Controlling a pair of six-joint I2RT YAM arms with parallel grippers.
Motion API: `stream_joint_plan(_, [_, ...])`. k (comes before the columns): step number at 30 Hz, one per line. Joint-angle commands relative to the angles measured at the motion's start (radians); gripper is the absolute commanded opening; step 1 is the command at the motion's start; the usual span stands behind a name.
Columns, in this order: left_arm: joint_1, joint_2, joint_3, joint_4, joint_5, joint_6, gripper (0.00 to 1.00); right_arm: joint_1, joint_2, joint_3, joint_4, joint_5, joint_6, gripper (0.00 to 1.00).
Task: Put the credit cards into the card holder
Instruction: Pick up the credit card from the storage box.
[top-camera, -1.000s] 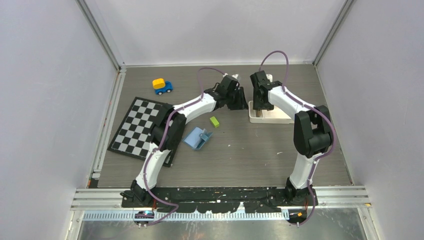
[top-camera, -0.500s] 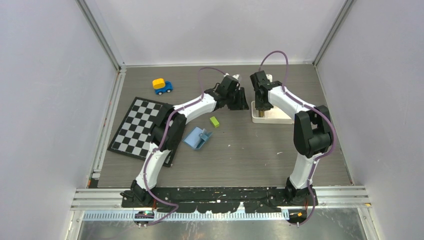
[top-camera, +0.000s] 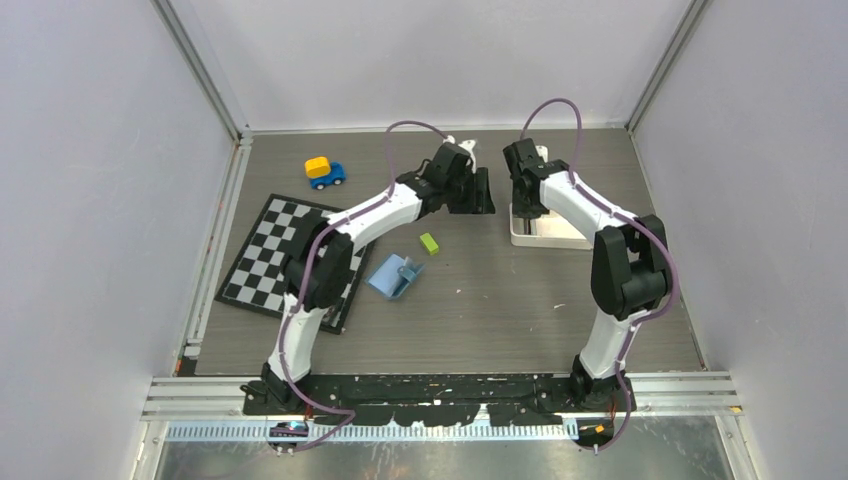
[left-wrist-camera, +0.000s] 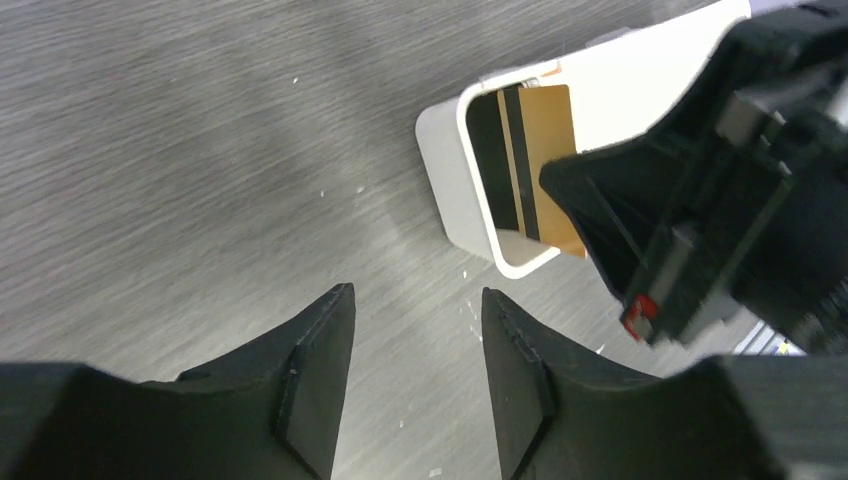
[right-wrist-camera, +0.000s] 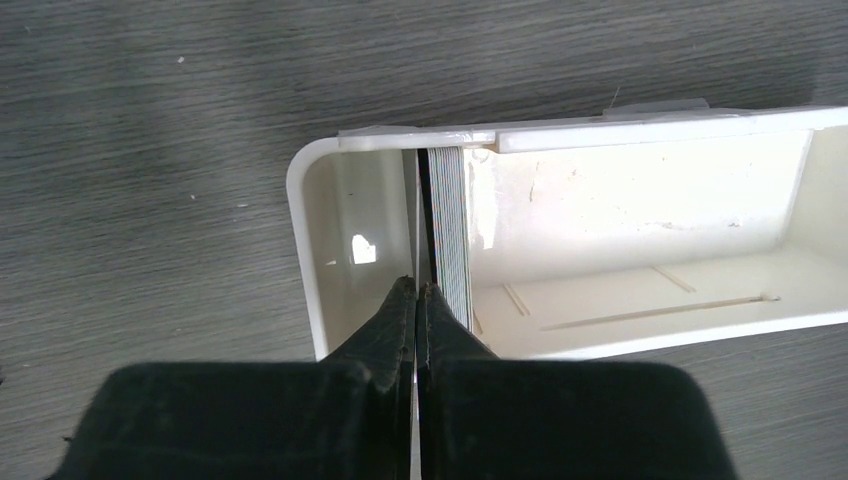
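Note:
Several credit cards stand on edge at the left end of a white tray (top-camera: 560, 238). A tan-gold card (left-wrist-camera: 548, 130) with a black stripe faces the left wrist camera, with a dark one (left-wrist-camera: 486, 165) beside it. My right gripper (right-wrist-camera: 415, 286) reaches down into the tray (right-wrist-camera: 305, 250), shut on the top edge of a thin dark card (right-wrist-camera: 422, 215), next to the striped card edges (right-wrist-camera: 450, 230). My left gripper (left-wrist-camera: 415, 295) hovers open and empty just left of the tray (left-wrist-camera: 445, 190). The teal-blue card holder (top-camera: 393, 275) lies open, apart from both grippers (top-camera: 487, 196) (top-camera: 527, 208).
A lime-green block (top-camera: 429, 242) lies between the card holder and the tray. A checkerboard mat (top-camera: 270, 250) covers the left side, with a blue and yellow toy car (top-camera: 324, 171) behind it. Walls enclose the table on three sides.
My right gripper's jaws have closed inside the tray. My left gripper's jaws have opened wider and the left arm has lifted slightly. The tray has shifted a little to the right.

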Motion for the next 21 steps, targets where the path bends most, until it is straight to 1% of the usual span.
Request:
stream_joint_plan(1, [-0.004, -0.165, -0.058, -0.041, -0.053, 0.091, 0.55, -0.004, -0.070, 0.051, -0.009, -0.025, 0.006, 0.00])
stream_joint_plan(5, [0.005, -0.278, -0.169, -0.079, -0.086, 0.133, 0.62, -0.004, -0.102, 0.052, -0.011, -0.062, 0.016, 0.01])
stream_joint_plan(9, [0.020, -0.412, -0.320, -0.104, -0.133, 0.145, 0.68, -0.004, -0.144, 0.063, -0.026, -0.092, 0.025, 0.00])
stream_joint_plan(14, [0.032, -0.543, -0.497, -0.158, -0.178, 0.127, 0.71, -0.004, -0.196, 0.074, -0.049, -0.141, 0.037, 0.01])
stream_joint_plan(16, [0.032, -0.592, -0.570, -0.168, -0.224, 0.122, 0.71, -0.002, -0.215, 0.069, -0.051, -0.165, 0.042, 0.00])
stream_joint_plan(21, [0.032, -0.676, -0.687, -0.163, -0.265, 0.113, 0.72, 0.005, -0.241, 0.054, -0.051, -0.203, 0.048, 0.01])
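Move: Beyond the left hand's reach so far, the card holder lies roughly 22 cm to its left, 14 cm back and 11 below; the green block is on that way, about 13 left and 8 back. From the right hand, already shut on a card in the storage box, the holder lies some 30 cm left, 12 back and 8 below; the remaining cards stand about 2 cm to its right and 2 ahead, the box's middle 8 right, 1 back. Drawing the pinched card up from the storage box, the right hand rises about 7.5 cm with a small shift left, fingers kept shut, wrist tilting slightly. Meanwhile the empty left hand leaves the box and sweeps some 16 cm left and 10 back towards the card holder, arching up nearly 5 cm and sinking to its starting height, tilting a little as its fingers open wider. ##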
